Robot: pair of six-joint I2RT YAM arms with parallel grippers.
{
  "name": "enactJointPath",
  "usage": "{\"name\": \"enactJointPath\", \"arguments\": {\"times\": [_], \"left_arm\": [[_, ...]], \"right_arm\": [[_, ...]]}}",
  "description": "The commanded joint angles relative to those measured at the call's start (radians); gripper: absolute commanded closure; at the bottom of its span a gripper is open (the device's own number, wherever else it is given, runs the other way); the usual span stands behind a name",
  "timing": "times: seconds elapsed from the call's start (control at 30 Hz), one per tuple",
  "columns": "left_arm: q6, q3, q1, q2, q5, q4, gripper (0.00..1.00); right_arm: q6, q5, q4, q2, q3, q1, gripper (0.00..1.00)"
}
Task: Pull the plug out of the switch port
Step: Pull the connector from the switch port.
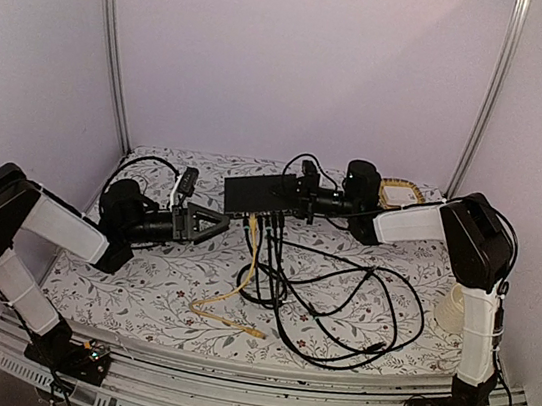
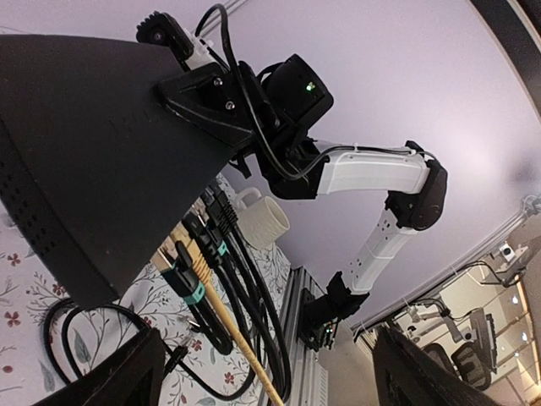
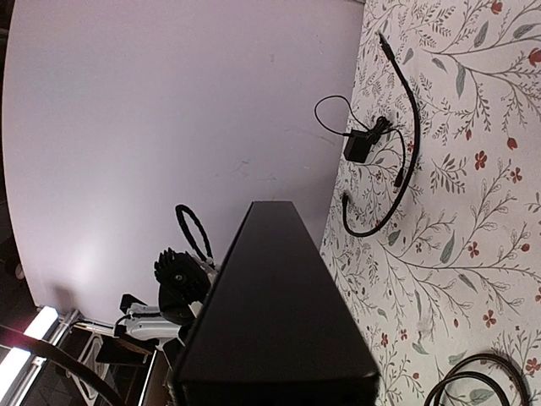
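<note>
The black switch (image 1: 257, 194) is held up in the air above the middle of the flowered mat, with its row of ports facing the near side. A yellow plug (image 2: 188, 250) and several black plugs (image 2: 191, 286) sit in those ports, and their cables trail toward the front. My right gripper (image 1: 300, 198) is shut on the switch's right end, and the switch (image 3: 270, 321) fills that wrist view and hides the fingers. My left gripper (image 1: 211, 225) stands open just left of the ports, nothing between its fingers (image 2: 114, 376). The plugs hang just beyond it.
Black cables (image 1: 339, 293) loop over the middle and right of the mat, and the yellow cable (image 1: 235, 304) runs to the front. A white mug (image 1: 453, 307) stands at the right edge. A small black adapter (image 1: 186, 182) lies at the back left.
</note>
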Motion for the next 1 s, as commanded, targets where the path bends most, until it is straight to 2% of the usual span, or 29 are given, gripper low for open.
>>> {"name": "enactJointPath", "arguments": {"times": [0.0, 0.2, 0.3, 0.5, 0.83, 0.97], "left_arm": [[0.001, -0.001, 0.002, -0.004, 0.024, 0.009, 0.12], [0.031, 0.066, 0.000, 0.054, 0.014, -0.050, 0.14], [0.028, 0.091, -0.001, 0.092, -0.003, -0.038, 0.18], [-0.017, 0.121, -0.001, 0.173, -0.039, 0.042, 0.27], [-0.103, 0.154, -0.001, 0.244, -0.054, 0.185, 0.34], [-0.147, 0.148, -0.001, 0.266, -0.054, 0.243, 0.42]], "right_arm": [[0.053, -0.018, 0.122, -0.022, 0.049, 0.007, 0.98], [0.088, -0.033, 0.155, -0.002, 0.060, 0.015, 0.98], [0.101, -0.043, 0.161, 0.004, 0.067, 0.018, 0.98], [0.111, -0.058, 0.163, 0.009, 0.076, 0.025, 0.98], [0.114, -0.067, 0.163, 0.022, 0.077, 0.028, 0.98], [0.119, -0.065, 0.162, 0.033, 0.093, 0.028, 0.98]]}}
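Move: The switch, held up in the air, has its middle about 9 cm ahead of the left hand and 9 cm to its right, roughly 2 cm lower. The yellow plug on its near edge is some 4 cm ahead, 9 cm right and 3 cm below; the black plugs sit about 4 cm farther right of it. From the right hand, the switch's middle is about 9 cm left and level, and the open left gripper some 18 cm left, 9 cm back and 2 cm above. Still pinching the switch by its right end, the right hand eases it back, left and up by just over 1 cm each, towards the left gripper. The left hand, fingers pointing right, goes forward about 4.5 cm and slightly right to the switch's near left corner, dipping some 3 cm and coming half of that back up; its wide-open fingers partly close around the corner, contact not clear. ##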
